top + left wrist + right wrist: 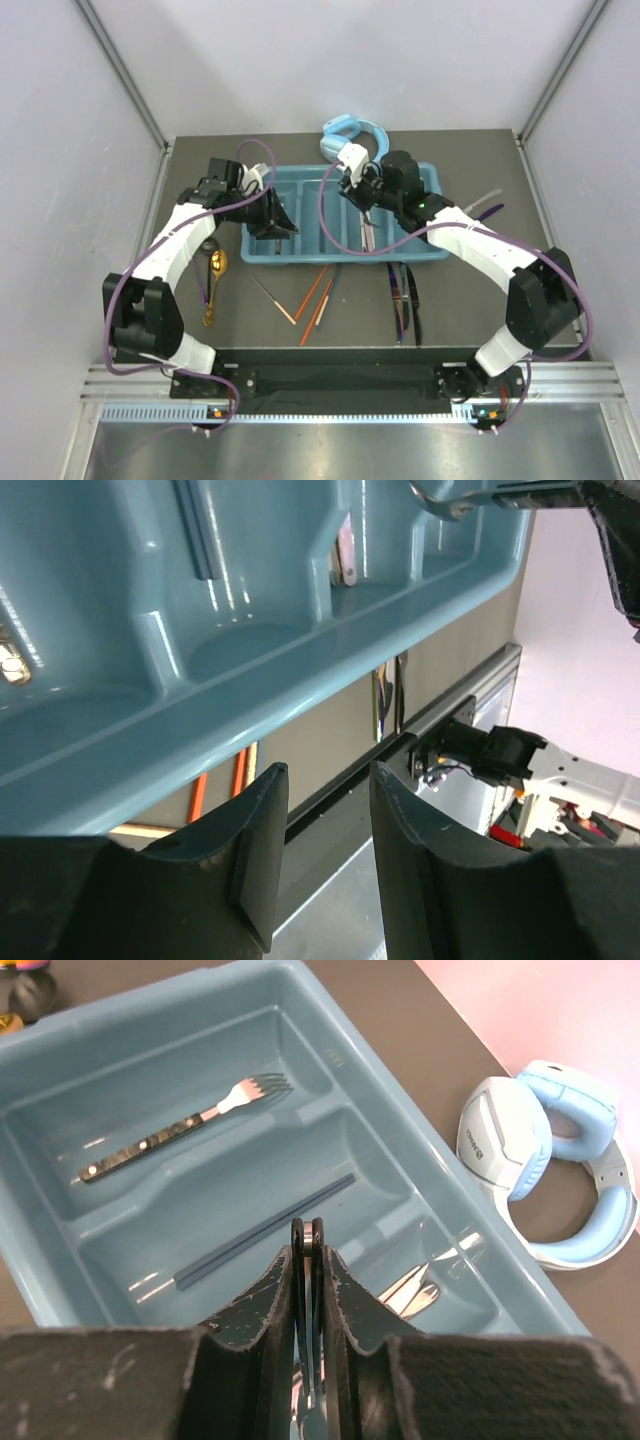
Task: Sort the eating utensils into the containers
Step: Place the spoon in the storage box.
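Note:
The teal tray (420, 180) lies at the back middle of the table, its long compartments side by side. My right gripper (366, 203) hangs over the tray's middle, shut on a dark-handled utensil (307, 1235) whose silver end points down. In the tray lie a fork (185, 1130), a blue-grey chopstick (265, 1232) and silver utensils (420, 1290). My left gripper (325, 780) stands open and empty at the tray's near left corner (300, 680). In front of the tray lie a gold spoon (213, 285), orange chopsticks (318, 298) and dark knives (403, 295).
Light blue headphones (350, 133) rest just behind the tray. A pale thin object (487, 204) lies right of the tray. Grey walls close in the table on three sides, and a metal rail (340, 380) runs along its near edge.

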You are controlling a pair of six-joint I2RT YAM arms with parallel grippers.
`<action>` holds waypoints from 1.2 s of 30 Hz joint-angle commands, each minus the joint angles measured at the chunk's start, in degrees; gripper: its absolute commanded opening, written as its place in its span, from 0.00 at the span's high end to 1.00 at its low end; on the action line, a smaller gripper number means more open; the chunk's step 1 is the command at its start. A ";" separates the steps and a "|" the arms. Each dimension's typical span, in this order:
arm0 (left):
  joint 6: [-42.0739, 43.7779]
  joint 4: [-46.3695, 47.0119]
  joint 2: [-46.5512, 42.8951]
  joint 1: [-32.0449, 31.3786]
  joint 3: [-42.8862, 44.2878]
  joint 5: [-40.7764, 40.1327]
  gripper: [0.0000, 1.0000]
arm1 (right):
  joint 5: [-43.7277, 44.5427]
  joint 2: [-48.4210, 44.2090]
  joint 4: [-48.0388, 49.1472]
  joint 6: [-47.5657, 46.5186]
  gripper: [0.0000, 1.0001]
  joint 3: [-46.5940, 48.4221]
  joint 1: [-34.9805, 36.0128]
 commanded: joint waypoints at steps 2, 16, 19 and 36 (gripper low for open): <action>2.62 -1.52 -3.02 1.29 -1.46 -2.27 0.57 | 1.76 0.64 -0.38 -6.56 1.00 5.80 2.56; 2.53 -0.64 -3.90 1.38 -3.57 -2.63 0.57 | 4.15 -1.64 -5.05 -20.45 1.00 6.89 1.08; 2.35 -0.55 -3.64 1.38 -3.75 -2.45 0.57 | 2.74 -4.10 1.18 -20.55 1.00 0.83 -2.69; 2.44 -0.64 -1.44 1.38 -4.10 -2.89 0.58 | -6.92 -1.91 21.76 -13.08 1.00 -9.93 -14.75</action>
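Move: The right hand already holds the spoon; the empty right-end compartment of the storage box lies about 18 cm to its right, 4 cm back and 17 cm below. The knives in the next compartment are some 6 cm right and 7 cm back, and the headphones about 16 cm ahead and 3 cm right. From the left hand the empty compartment is roughly 34 cm right and 4 cm ahead. Right hand rises slightly, then swings the held spoon about 13 cm right, also forward, towards the empty compartment. ##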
